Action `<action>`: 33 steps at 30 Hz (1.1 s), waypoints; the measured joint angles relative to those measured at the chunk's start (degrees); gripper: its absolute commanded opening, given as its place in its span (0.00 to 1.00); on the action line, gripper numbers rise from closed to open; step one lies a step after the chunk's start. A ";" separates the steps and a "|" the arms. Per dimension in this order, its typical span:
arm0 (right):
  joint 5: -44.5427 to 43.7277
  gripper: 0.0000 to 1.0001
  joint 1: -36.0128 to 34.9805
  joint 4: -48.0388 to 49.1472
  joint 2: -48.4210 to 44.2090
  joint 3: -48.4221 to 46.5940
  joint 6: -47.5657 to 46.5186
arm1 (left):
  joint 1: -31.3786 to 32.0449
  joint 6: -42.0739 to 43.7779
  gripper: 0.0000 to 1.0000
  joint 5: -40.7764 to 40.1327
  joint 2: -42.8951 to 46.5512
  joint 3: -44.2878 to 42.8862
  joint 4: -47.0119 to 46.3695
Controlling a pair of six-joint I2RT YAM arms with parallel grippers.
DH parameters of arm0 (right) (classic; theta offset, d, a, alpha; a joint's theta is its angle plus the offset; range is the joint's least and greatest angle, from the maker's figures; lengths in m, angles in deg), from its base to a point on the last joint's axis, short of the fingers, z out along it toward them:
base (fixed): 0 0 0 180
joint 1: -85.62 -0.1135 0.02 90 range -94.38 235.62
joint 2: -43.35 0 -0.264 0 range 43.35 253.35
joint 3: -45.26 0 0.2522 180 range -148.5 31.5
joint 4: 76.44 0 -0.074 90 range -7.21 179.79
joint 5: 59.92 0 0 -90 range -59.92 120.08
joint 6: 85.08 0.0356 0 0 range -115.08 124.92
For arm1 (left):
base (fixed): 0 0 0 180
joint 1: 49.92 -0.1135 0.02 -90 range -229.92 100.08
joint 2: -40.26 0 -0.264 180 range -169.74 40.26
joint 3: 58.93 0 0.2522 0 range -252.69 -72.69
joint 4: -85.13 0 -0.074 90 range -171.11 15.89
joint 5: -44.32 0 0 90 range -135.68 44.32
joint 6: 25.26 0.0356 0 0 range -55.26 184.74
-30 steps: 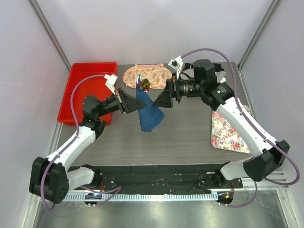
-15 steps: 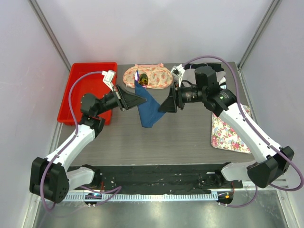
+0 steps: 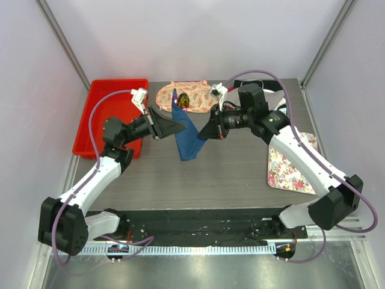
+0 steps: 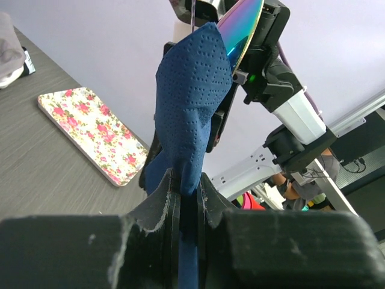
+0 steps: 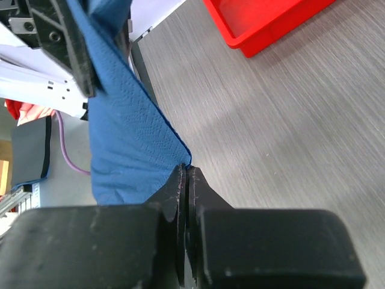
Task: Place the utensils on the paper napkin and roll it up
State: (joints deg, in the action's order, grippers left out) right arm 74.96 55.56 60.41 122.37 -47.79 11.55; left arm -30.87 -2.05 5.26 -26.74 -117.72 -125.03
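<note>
The dark blue paper napkin (image 3: 185,137) hangs in the air over the table's middle, bunched around the utensils. A shiny yellowish utensil end (image 3: 183,102) and a purple tip stick out of its top. My left gripper (image 3: 178,127) is shut on the napkin from the left; in the left wrist view the blue sheet (image 4: 192,96) rises from between my jaws (image 4: 187,183) with the iridescent utensil end (image 4: 243,27) above. From the right, my right gripper (image 3: 202,133) is shut on the napkin's edge (image 5: 120,150), pinched at the jaw tips (image 5: 186,171).
A red tray (image 3: 108,117) stands at the back left. A peach floral cloth (image 3: 201,96) lies behind the napkin. A white floral mat (image 3: 292,165) lies on the right of the dark table (image 3: 228,174).
My right gripper has moved down a little and gone from open to shut on the napkin's edge. The left gripper has lifted the napkin slightly and kept its hold.
</note>
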 measured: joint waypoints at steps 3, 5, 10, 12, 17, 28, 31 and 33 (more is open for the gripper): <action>0.50 0.01 -0.31 2.16 1.51 0.00 0.35 | 0.02 -0.39 0.00 -0.07 -0.02 -0.07 0.02; 0.87 0.01 -0.59 4.00 2.38 0.00 1.14 | 0.31 -0.57 0.00 -0.24 -0.04 -0.39 0.02; 0.79 0.03 -1.84 7.61 3.41 0.00 2.23 | 0.83 -0.94 0.00 -0.35 -0.35 -1.57 0.00; 0.11 0.09 -2.16 8.11 3.52 -0.07 2.23 | 0.87 -0.90 0.00 -0.37 -0.44 -1.77 0.02; -1.38 0.53 -1.22 5.46 3.52 -1.11 1.90 | 0.59 -0.79 0.00 -0.79 -0.44 -1.77 -0.04; -0.37 0.82 4.35 -1.57 -1.97 -1.46 7.41 | -0.74 -0.48 0.00 -1.51 -0.46 -1.79 -0.22; 1.97 0.80 4.17 -1.31 -3.32 -1.31 10.12 | -0.85 -0.31 0.00 -1.73 -0.48 -1.79 -0.20; 4.39 0.80 4.15 0.35 -3.87 -0.15 12.94 | -0.94 -0.28 0.00 -1.86 -0.55 -1.79 -0.20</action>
State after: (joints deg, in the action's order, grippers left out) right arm 79.36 59.71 60.76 118.50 -47.94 24.49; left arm -31.81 -2.33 3.40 -27.28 -119.52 -125.23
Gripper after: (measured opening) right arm 0.801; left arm 0.134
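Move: The right fingers already pinch the napkin's loose corner. From them the napkin roll, where the left gripper grips it, lies about 5 cm left, 2 cm ahead and 5 cm up. The spoon head sticks out of the roll's far end, some 9 cm ahead, 5 cm left and 9 cm above; the napkin's near end hangs about 4 cm back, 4 cm left and 3 cm lower. From the left hand, that loose corner is about 5 cm right, 2 cm back and 5 cm below. Still pinching the napkin corner, the right hand carries it roughly 3 cm left towards the roll, then spreads its fingers wide and lets go. While opening, it swings about 5 cm back to the right and slightly forward, turning some 10 degrees clockwise, then rises about 3 cm while drawing back towards its base. The left hand keeps its grip on the roll, edging up and forward a centimetre or so. ##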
